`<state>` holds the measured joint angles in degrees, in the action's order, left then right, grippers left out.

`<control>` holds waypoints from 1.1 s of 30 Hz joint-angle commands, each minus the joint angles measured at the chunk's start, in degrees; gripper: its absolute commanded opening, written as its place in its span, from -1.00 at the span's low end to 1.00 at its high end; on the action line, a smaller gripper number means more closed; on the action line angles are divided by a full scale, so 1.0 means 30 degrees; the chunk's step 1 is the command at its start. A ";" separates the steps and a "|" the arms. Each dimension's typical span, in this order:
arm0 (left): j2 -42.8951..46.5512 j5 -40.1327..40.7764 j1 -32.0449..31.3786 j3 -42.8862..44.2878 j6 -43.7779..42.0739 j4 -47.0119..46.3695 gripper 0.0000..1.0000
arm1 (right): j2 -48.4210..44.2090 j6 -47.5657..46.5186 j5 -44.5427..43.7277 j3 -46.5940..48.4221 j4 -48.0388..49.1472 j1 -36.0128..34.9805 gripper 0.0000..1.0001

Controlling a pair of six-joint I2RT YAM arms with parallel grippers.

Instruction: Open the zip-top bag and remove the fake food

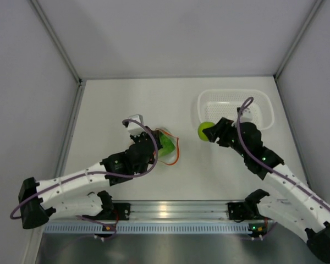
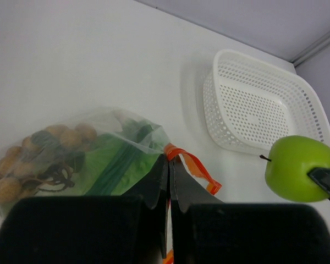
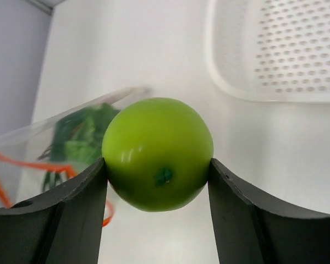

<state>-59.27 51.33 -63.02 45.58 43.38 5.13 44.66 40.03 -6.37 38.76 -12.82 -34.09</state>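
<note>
The clear zip-top bag is held up over the white table, its orange-red zip strip curling to the right. Green lettuce and a brown cluster of balls show through the plastic. My left gripper is shut on the bag's zip edge; from above it sits over the bag. My right gripper is shut on the round lime-green fruit, held above the table to the bag's right, just left of the basket's near corner. The fruit also shows in the left wrist view.
A white perforated basket stands at the back right, just beyond the right gripper; it also appears in the left wrist view and the right wrist view. Grey walls enclose the table on three sides.
</note>
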 commanded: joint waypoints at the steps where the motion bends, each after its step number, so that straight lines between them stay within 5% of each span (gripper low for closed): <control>1: 0.0887 -0.0234 0.0061 -0.0135 0.0102 0.0107 -1.00 | 0.1686 -0.1857 0.1301 0.0994 -0.0035 0.2561 -0.42; 10: 0.2351 -0.0880 0.0090 -0.1218 0.0073 0.0459 -1.00 | 0.6199 -0.3763 0.2416 0.3220 0.0199 0.7549 -0.42; 24: 0.2822 -0.3222 0.0090 -0.0781 -0.0190 0.0635 -1.00 | 1.3057 -0.4847 0.1304 0.7935 -0.0090 0.8637 -0.27; 30: 0.2237 -0.4688 0.0090 0.0098 -0.0659 0.0635 -1.00 | 1.4495 -0.5404 0.0836 0.9636 -0.0999 0.8608 0.26; 31: 0.2119 -0.4746 0.0090 0.0186 -0.0689 0.0635 -1.00 | 1.4526 -0.5462 0.0748 0.9899 -0.1261 0.8608 0.58; 33: 0.1972 -0.4689 0.0090 0.0420 -0.0834 0.0635 -1.00 | 1.4555 -0.5521 0.0454 1.0076 -0.1439 0.8637 0.76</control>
<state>-53.12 38.59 -62.87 43.40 42.04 8.88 88.53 24.97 -2.87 65.39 -15.97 -9.06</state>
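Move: The right gripper already holds the green apple; the white basket it is bound for has its middle about 20 cm ahead, 16 cm to the right and some 15 cm lower. The bag's open mouth is about 16 cm left of that gripper, 6 cm back and 9 cm below, with the lettuce 3 cm farther left inside it. From the left gripper, still pinching the bag's rim, the basket is roughly 22 cm ahead, 38 cm right and 16 cm below. Carry the apple forward about 17 cm with the right gripper, swinging some 10 cm right mostly in the first half and sinking about 7 cm, into the near-left part of the basket; tip the fingers down and turn them clockwise, about 15 degrees each, then open them to let go. Meanwhile ease the left gripper back about 3 cm, keeping its pinch on the bag and turning slightly clockwise. ##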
